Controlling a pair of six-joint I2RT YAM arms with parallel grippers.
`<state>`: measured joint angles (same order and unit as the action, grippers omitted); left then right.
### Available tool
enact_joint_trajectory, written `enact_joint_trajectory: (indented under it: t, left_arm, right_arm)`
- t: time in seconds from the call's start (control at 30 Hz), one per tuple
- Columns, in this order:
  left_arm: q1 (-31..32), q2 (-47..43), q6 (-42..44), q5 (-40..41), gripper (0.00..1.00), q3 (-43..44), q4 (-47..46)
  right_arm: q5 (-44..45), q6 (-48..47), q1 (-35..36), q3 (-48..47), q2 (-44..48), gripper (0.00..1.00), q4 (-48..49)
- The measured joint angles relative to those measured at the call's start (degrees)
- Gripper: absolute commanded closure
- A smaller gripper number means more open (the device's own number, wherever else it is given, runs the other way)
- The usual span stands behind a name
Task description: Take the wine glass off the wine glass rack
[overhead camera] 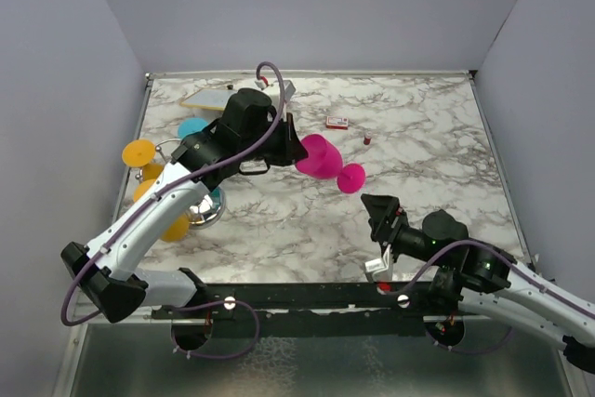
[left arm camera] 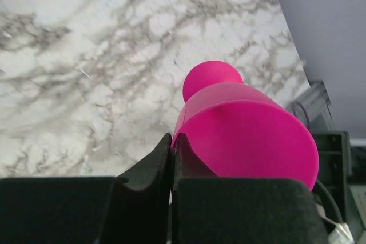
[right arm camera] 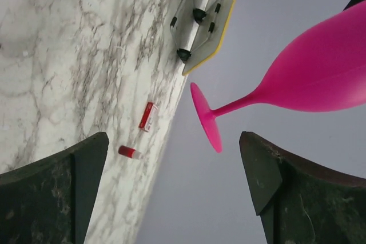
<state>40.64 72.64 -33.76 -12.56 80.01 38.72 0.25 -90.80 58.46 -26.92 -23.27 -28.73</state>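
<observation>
The pink wine glass (overhead camera: 318, 156) hangs sideways above the table, its round foot (overhead camera: 350, 178) pointing right. My left gripper (overhead camera: 282, 139) is shut on the rim of its bowl. In the left wrist view the fingers (left arm camera: 154, 161) pinch the thin wall of the glass (left arm camera: 246, 130). The wine glass rack (overhead camera: 206, 212), a chrome stand with a domed base, stands at the left, partly behind my left arm. My right gripper (overhead camera: 381, 215) is open just right of the foot and below it, holding nothing. The right wrist view shows the glass (right arm camera: 320, 78) beyond the spread right gripper (right arm camera: 174, 147).
Yellow glasses (overhead camera: 139, 152) and a teal one (overhead camera: 192, 126) sit around the rack. A flat board (overhead camera: 209, 98) lies at the back left. A small red box (overhead camera: 337, 123) and a red-capped tube (overhead camera: 367, 139) lie on the marble behind the glass. Grey walls surround the table.
</observation>
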Motion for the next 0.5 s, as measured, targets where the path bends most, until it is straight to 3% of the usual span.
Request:
enact_joint_trajectory:
  t: [0.23, 0.5]
  left_arm:
    - [-0.44, 6.62, 4.20, 15.98, 1.00, 11.76, 3.74]
    - [-1.53, 22.25, 6.38, 20.70, 1.00, 19.26, 5.95]
  right_arm:
    - [2.62, 28.37, 0.09, -5.29, -4.74, 0.01, 9.11]
    - [26.05, 59.19, 0.09, -11.63, -15.82, 0.01, 22.64]
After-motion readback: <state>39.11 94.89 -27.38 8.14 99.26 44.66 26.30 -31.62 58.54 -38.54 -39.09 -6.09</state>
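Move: The left hand already holds the pink wine glass by its rim, the glass's middle about 7 cm to its right, 1 cm ahead and 5 cm below. Open table lies some 15 cm ahead, 4 cm right and 29 cm down, with the red box 32 cm ahead and 12 right of this hand, the red bottle 26 ahead and 21 right. From the open right hand the glass is about 8 cm ahead, 9 left and 6 higher. The left hand keeps its shut pinch on the wine glass's rim and carries it about 12 cm forward over the open table towards the red box, lifting some 3 cm first and then sinking to end about 4 cm lower, while the wrist tips the fingers more steeply down and swings counter-clockwise. The right hand, already wide open and clear of the glass, rises about 9 cm and goes some 6 cm forward, rolling about 70 degrees until its fingers point more forward and nearly level, and falls behind the departing glass. ##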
